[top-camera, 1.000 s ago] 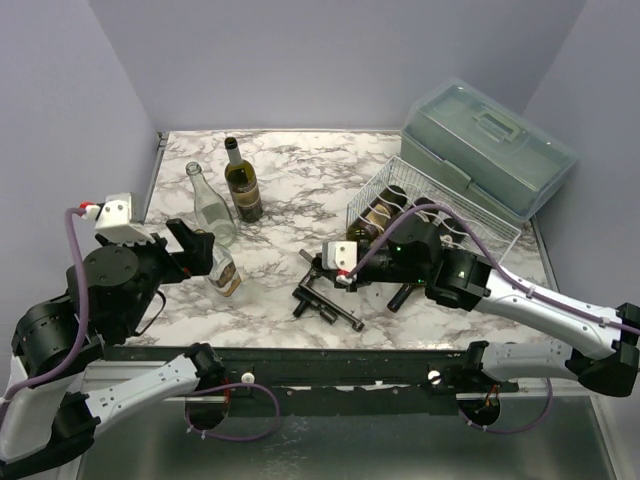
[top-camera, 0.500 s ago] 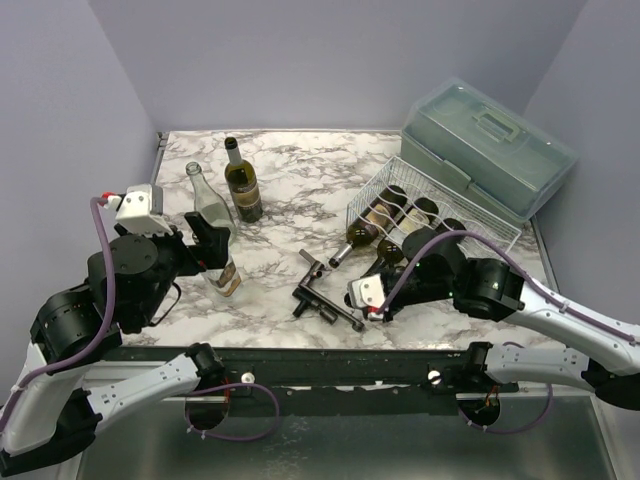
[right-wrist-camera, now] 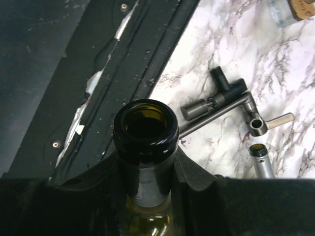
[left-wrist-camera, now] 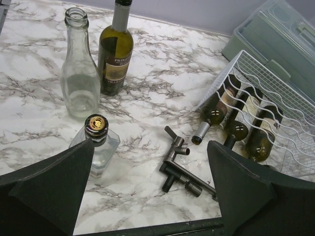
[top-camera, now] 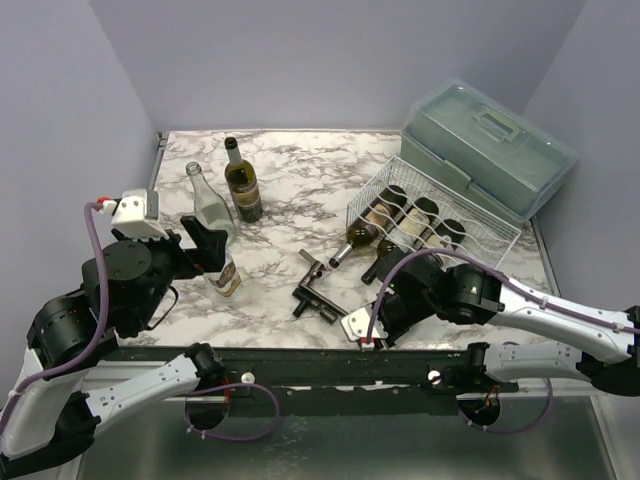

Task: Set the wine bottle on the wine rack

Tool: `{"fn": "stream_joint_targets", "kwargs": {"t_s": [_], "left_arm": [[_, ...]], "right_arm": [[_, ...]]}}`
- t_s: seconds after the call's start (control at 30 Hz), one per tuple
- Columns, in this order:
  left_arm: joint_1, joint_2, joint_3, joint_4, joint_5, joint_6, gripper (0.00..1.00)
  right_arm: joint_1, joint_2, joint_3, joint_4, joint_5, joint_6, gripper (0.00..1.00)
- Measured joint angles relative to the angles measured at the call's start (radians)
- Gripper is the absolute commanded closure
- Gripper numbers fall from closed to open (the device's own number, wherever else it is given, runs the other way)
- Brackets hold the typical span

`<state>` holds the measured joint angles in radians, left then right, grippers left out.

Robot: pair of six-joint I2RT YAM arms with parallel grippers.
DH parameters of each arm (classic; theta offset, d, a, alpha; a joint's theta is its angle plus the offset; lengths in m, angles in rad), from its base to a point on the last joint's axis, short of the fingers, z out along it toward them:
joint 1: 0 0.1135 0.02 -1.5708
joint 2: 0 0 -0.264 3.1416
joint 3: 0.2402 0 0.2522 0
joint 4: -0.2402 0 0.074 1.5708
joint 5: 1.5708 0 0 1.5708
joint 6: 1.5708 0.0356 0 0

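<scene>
My right gripper (right-wrist-camera: 145, 162) is shut on the neck of a dark green wine bottle (right-wrist-camera: 145, 129). Its open mouth points out over the black front rail. In the top view this gripper (top-camera: 372, 322) is low at the table's near edge, and the arm hides the bottle's body. The silver wire wine rack (top-camera: 492, 226) stands at the back right, apart from it, with three bottles lying in its cradles (left-wrist-camera: 290, 114). My left gripper (left-wrist-camera: 147, 196) hangs wide open and holds nothing, above the left part of the table (top-camera: 205, 250).
A dark wine bottle (top-camera: 243, 185), a clear glass bottle (top-camera: 210, 205) and a small gold-capped flask (top-camera: 226, 276) stand upright on the left. A dark metal tool (top-camera: 322, 296) lies mid-table. A grey-green lidded box (top-camera: 490, 145) sits behind the rack.
The right gripper has carried the bottle from the table's middle, beside the rack, down to the near edge. The left gripper shifted slightly and stayed open.
</scene>
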<state>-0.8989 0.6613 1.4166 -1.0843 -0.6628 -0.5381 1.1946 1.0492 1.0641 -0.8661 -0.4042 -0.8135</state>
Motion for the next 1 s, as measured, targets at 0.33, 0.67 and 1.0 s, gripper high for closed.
{"fn": "stream_joint_targets", "kwargs": {"t_s": [0.33, 0.67, 1.0], "left_arm": [[0.000, -0.018, -0.005, -0.001, 0.000, 0.000, 0.01], [0.000, -0.032, -0.028, -0.002, 0.000, 0.003, 0.01], [0.000, -0.065, -0.028, -0.002, -0.005, 0.025, 0.01]], "right_arm": [[0.009, 0.019, 0.077, -0.103, 0.002, 0.001, 1.00], [0.011, -0.002, -0.050, -0.173, 0.173, -0.098, 0.99], [0.016, -0.026, -0.189, -0.154, 0.312, -0.213, 0.99]]}}
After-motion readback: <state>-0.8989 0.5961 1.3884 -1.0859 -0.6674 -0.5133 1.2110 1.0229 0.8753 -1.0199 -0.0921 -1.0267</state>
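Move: The held wine bottle is bound for the rack's free slot, to the right of its third bottle; the slot's middle lies roughly 23 cm ahead of the right hand, 24 cm to its right and 15 cm below. The third racked bottle is about 27 cm ahead and 17 cm right, the second some 31 cm ahead and 9 cm right. A metal tool lies about 12 cm ahead and 13 cm left. From the left hand the slot is some 12 cm ahead, 65 cm right and 33 cm below. The wine bottle, still pinched by its neck in the right hand, is barely raised at first, then lowered about 8 cm and carried about 8 cm right with a slight forward drift, bringing its body towards the rack's free slot. The right wrist turns some 25 degrees so the fingers point more steeply down and the bottle tips closer to lying; the grip keeps its hold. ##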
